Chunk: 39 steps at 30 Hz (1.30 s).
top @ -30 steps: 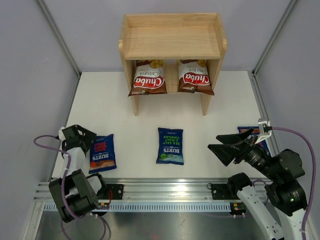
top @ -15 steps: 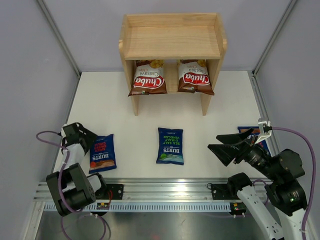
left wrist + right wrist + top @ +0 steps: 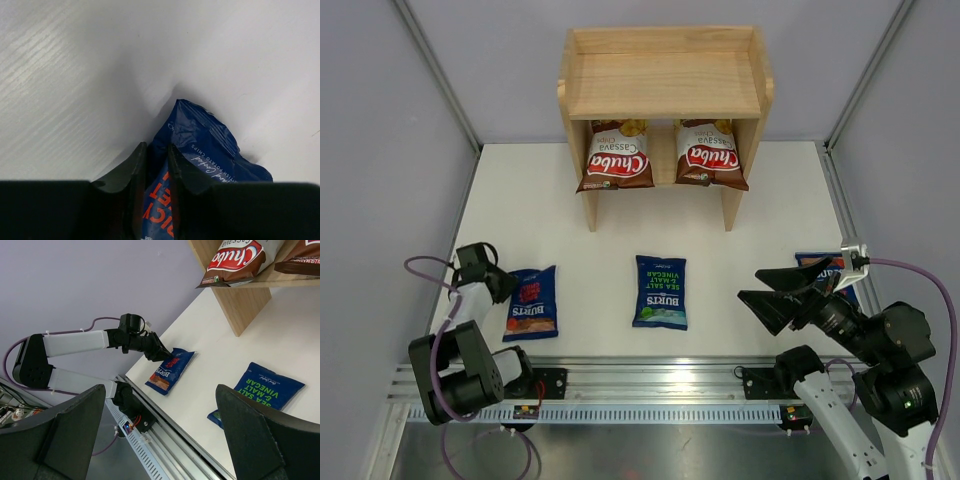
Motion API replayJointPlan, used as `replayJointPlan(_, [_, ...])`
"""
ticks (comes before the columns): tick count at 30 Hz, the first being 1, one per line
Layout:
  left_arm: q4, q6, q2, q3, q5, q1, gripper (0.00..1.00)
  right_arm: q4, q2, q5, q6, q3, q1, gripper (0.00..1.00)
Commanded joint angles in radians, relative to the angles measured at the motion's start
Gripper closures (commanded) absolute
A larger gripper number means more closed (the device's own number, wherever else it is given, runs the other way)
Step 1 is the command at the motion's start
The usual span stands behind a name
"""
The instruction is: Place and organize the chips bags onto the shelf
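Note:
Two brown-and-white Chuba chips bags [image 3: 615, 160] [image 3: 710, 157] lie side by side on the lower tier of the wooden shelf [image 3: 663, 85]. A dark blue Burts bag with red lettering [image 3: 531, 303] lies at the near left of the table. My left gripper [image 3: 503, 285] is shut on its far left edge, and in the left wrist view the fingers [image 3: 181, 167] pinch the blue foil [image 3: 205, 137]. A second Burts bag, sea salt and vinegar [image 3: 661, 291], lies flat at the centre. A third Burts bag [image 3: 823, 262] shows partly behind my right gripper [image 3: 770, 290], which hangs open above the table.
A metal rail [image 3: 650, 375] runs along the near edge, with both arm bases on it. Grey walls close in the white table on the left, right and back. A purple cable [image 3: 425, 268] loops beside the left arm.
The left gripper has closed from wide open onto the edge of the red-lettered Burts bag, and the bag has shifted slightly to the right. The right gripper has barely moved.

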Motion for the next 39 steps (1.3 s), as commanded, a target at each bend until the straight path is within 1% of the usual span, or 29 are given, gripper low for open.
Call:
replayJointPlan(1, [-0.02,-0.006,-0.048,-0.041,0.008,-0.009,0.79,0.018,-0.002,-0.002,-0.023,0.024,0.001,0.01])
replayJointPlan(2, [-0.012,-0.006,-0.063,-0.047,0.023,-0.009,0.81,0.021,0.001,-0.002,-0.019,0.022,0.001,0.01])
replayJointPlan(3, [-0.003,-0.004,-0.092,-0.051,0.025,-0.015,0.85,0.025,0.007,-0.005,-0.012,0.018,0.001,0.01])
replayJointPlan(5, [0.009,-0.012,-0.115,-0.064,0.031,-0.017,0.87,0.03,0.011,-0.011,-0.008,0.01,0.001,0.01])
replayJointPlan(6, [0.014,-0.024,-0.135,-0.068,0.034,-0.018,0.98,0.036,0.013,-0.014,-0.006,0.004,0.001,0.01])
replayJointPlan(7, [0.022,-0.027,-0.143,-0.073,0.04,-0.018,1.0,0.036,0.016,-0.016,-0.005,0.002,0.001,0.01])
replayJointPlan(12, [0.025,-0.07,-0.221,-0.1,0.086,-0.024,1.0,0.038,0.03,-0.013,-0.009,-0.005,0.003,0.01])
replayJointPlan(16, [-0.024,-0.115,-0.371,-0.081,0.137,-0.032,1.0,0.07,0.048,-0.049,0.012,-0.059,0.001,0.0])
replayJointPlan(18, [-0.076,-0.132,-0.433,-0.044,0.164,-0.037,1.0,0.117,0.067,-0.074,0.047,-0.108,0.001,0.01])
replayJointPlan(19, [-0.098,-0.136,-0.494,-0.03,0.175,-0.035,1.0,0.139,0.071,-0.097,0.063,-0.125,0.001,0.01])
replayJointPlan(21, [-0.161,-0.148,-0.543,0.023,0.184,-0.038,1.0,0.206,0.088,-0.123,0.104,-0.171,0.003,0.0])
replayJointPlan(24, [-0.211,-0.158,-0.615,0.08,0.239,-0.037,1.0,0.32,0.125,-0.171,0.158,-0.23,0.001,0.01])
replayJointPlan(25, [-0.222,-0.161,-0.625,0.126,0.274,-0.038,1.0,0.35,0.137,-0.194,0.172,-0.247,0.001,0.01])
replayJointPlan(26, [-0.247,-0.162,-0.642,0.149,0.29,-0.038,1.0,0.414,0.166,-0.204,0.19,-0.263,0.003,0.01])
replayJointPlan(28, [-0.254,-0.17,-0.657,0.218,0.34,-0.037,1.0,0.487,0.202,-0.243,0.244,-0.304,0.001,0.0])
replayJointPlan(29, [-0.268,-0.175,-0.666,0.243,0.353,-0.037,1.0,0.578,0.24,-0.257,0.265,-0.318,0.001,0.01])
replayJointPlan(31, [-0.27,-0.187,-0.682,0.307,0.399,-0.037,1.0,0.654,0.277,-0.286,0.322,-0.353,0.003,0.01])
replayJointPlan(32, [-0.282,-0.191,-0.683,0.327,0.411,-0.038,1.0,0.718,0.297,-0.295,0.336,-0.363,0.001,0.01])
replayJointPlan(35, [-0.278,-0.219,-0.682,0.393,0.483,-0.037,1.0,0.826,0.39,-0.32,0.389,-0.383,0.003,0.0])
replayJointPlan(37, [-0.253,-0.266,-0.682,0.419,0.546,-0.037,1.0,0.893,0.424,-0.335,0.415,-0.398,0.004,0.01])
replayJointPlan(38, [-0.23,-0.283,-0.68,0.447,0.565,-0.038,1.0,0.959,0.441,-0.338,0.426,-0.402,0.01,0.01])
replayJointPlan(39, [-0.219,-0.314,-0.679,0.465,0.58,-0.037,1.0,0.985,0.468,-0.332,0.437,-0.406,0.027,0.01])
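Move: The sweet chilli Burts bag lies just beside my left hand: its top-left corner is already between the half-shut fingertips, its middle about 5 cm back and 5 cm to the right, at table height. The sea salt bag lies some 42 cm to the right, about level with the hand, and the shelf's near left foot roughly 18 cm ahead and 23 cm right. From my right hand the chilli bag lies about 57 cm left, 10 cm ahead and 37 cm lower. I finish shutting my left fingers on the chilli bag's top-left corner, then lift it steeply, some 30 cm, drifting about 10 cm left, while the wrist tips up nearly 50 degrees so the fingers swing from pointing down towards straight ahead. Partway through the lift my empty, open right hand starts down, forward and left, roughly 8 cm each way, swinging counter-clockwise. ##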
